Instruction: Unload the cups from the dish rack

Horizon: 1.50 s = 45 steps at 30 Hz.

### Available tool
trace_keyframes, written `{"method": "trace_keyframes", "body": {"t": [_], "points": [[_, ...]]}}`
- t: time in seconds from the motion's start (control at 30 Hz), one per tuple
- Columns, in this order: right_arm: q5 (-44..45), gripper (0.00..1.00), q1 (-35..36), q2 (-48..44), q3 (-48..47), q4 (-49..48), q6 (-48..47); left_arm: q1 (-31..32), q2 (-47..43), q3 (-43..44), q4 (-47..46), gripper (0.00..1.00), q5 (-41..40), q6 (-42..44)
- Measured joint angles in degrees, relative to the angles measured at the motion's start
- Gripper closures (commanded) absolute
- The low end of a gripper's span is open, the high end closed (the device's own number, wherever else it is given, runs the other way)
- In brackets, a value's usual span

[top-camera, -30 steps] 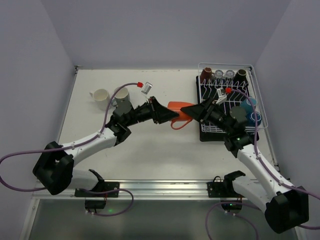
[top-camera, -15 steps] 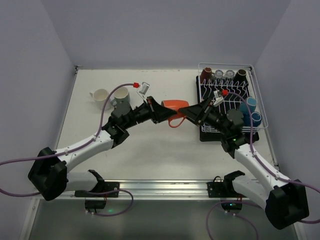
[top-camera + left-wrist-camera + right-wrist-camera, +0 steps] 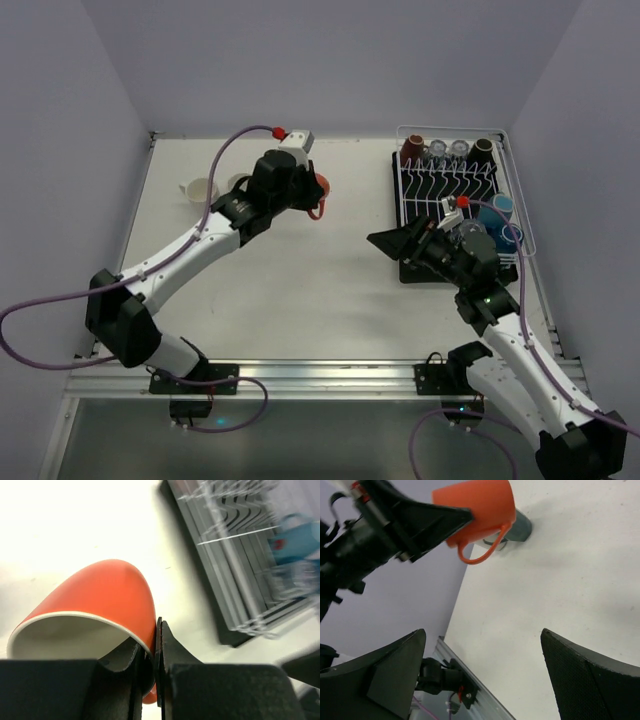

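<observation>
My left gripper (image 3: 312, 190) is shut on the rim wall of the orange cup (image 3: 320, 186), one finger inside and one outside, and holds it above the back left of the table. In the left wrist view the orange cup (image 3: 100, 595) lies on its side against my jaws. My right gripper (image 3: 386, 240) stands open and holds nothing, just left of the dish rack (image 3: 440, 190). In the rack are two dark brown cups (image 3: 411, 147), three clear glasses (image 3: 436, 150), a blue cup (image 3: 495, 208) and a light blue cup (image 3: 511, 236).
A white cup (image 3: 200, 189) and a grey cup (image 3: 238, 182) stand on the table at the back left, half hidden by my left arm. A grey cup (image 3: 522, 529) shows behind the orange cup (image 3: 480, 505) in the right wrist view. The rack's black drip tray (image 3: 415, 270) lies along the right side.
Both grippers met at the orange cup. The left shut on it and the right opened and let go. The left arm then carried it back and left; the right drew back toward the rack.
</observation>
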<state>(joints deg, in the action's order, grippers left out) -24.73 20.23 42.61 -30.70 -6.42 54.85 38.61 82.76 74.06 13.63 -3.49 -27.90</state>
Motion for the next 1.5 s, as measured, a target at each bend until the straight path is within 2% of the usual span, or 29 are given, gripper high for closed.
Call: {"method": "trace_keyframes", "body": {"t": [0.2, 0.43, 0.9, 0.97, 1.0, 1.1, 1.2, 1.43, 1.5], "points": [[3.4, 0.01, 0.0, -6.8, -0.2, 10.6, -6.1, -5.4, 15.7, 9.4, 12.1, 1.0, -2.6, 5.2], [5.7, 0.01, 0.0, -10.7, -0.4, 18.2, -10.0, -10.3, 29.2, 20.5, 20.2, 1.0, -4.3, 9.8], [5.8, 0.01, 0.0, -9.4, -0.4, 19.8, -12.0, -12.0, 41.0, 31.1, 24.9, 1.0, -3.6, 14.0], [5.8, 0.01, 0.0, -9.2, -0.6, 19.8, -12.1, -12.3, 41.6, 32.0, 25.4, 0.93, -3.7, 14.1], [5.8, 0.01, 0.0, -9.0, -0.7, 19.9, -12.1, -12.5, 41.9, 32.3, 25.5, 0.84, -3.7, 14.0], [5.9, 0.01, 0.0, -8.9, -1.4, 20.7, -12.3, -12.6, 42.0, 32.6, 25.6, 0.67, -3.8, 14.4], [6.7, 0.01, 0.0, -8.9, -2.8, 22.3, -12.9, -12.6, 42.0, 32.7, 25.4, 0.57, -4.2, 15.1], [10.4, 0.01, 0.0, -9.4, -8.0, 26.4, -15.0, -12.7, 42.0, 33.0, 25.3, 0.43, -4.9, 15.1], [12.2, 0.01, 0.0, -10.1, -9.4, 28.1, -15.7, -12.7, 41.9, 33.2, 25.3, 0.36, -5.1, 15.1]]}}
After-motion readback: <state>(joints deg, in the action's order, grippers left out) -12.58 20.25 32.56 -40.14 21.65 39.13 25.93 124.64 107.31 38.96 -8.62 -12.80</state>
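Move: The left hand still holds the red mug by its rim; its spot on the table lies about 12 cm ahead, 11 cm left and 25 cm below. The grey-blue cup stands some 9 cm left of that spot, the white cup about 9 cm farther left. From the empty right hand the spot is roughly 24 cm ahead and 18 left, the rack's far blue cup about 19 ahead and 33 right, the near blue cup 13 ahead, 35 right. Down some 19 cm, forward and to its left, the left hand carries the red mug fast and then ever slower to the table beside the grey-blue cup, tipping its fingers downward and rolling left side up. There it stops and opens about halfway, one finger inside the mug's mouth, the other outside. The open right hand backs off to its right and sinks about 4 cm, then rises again, going farther right. ##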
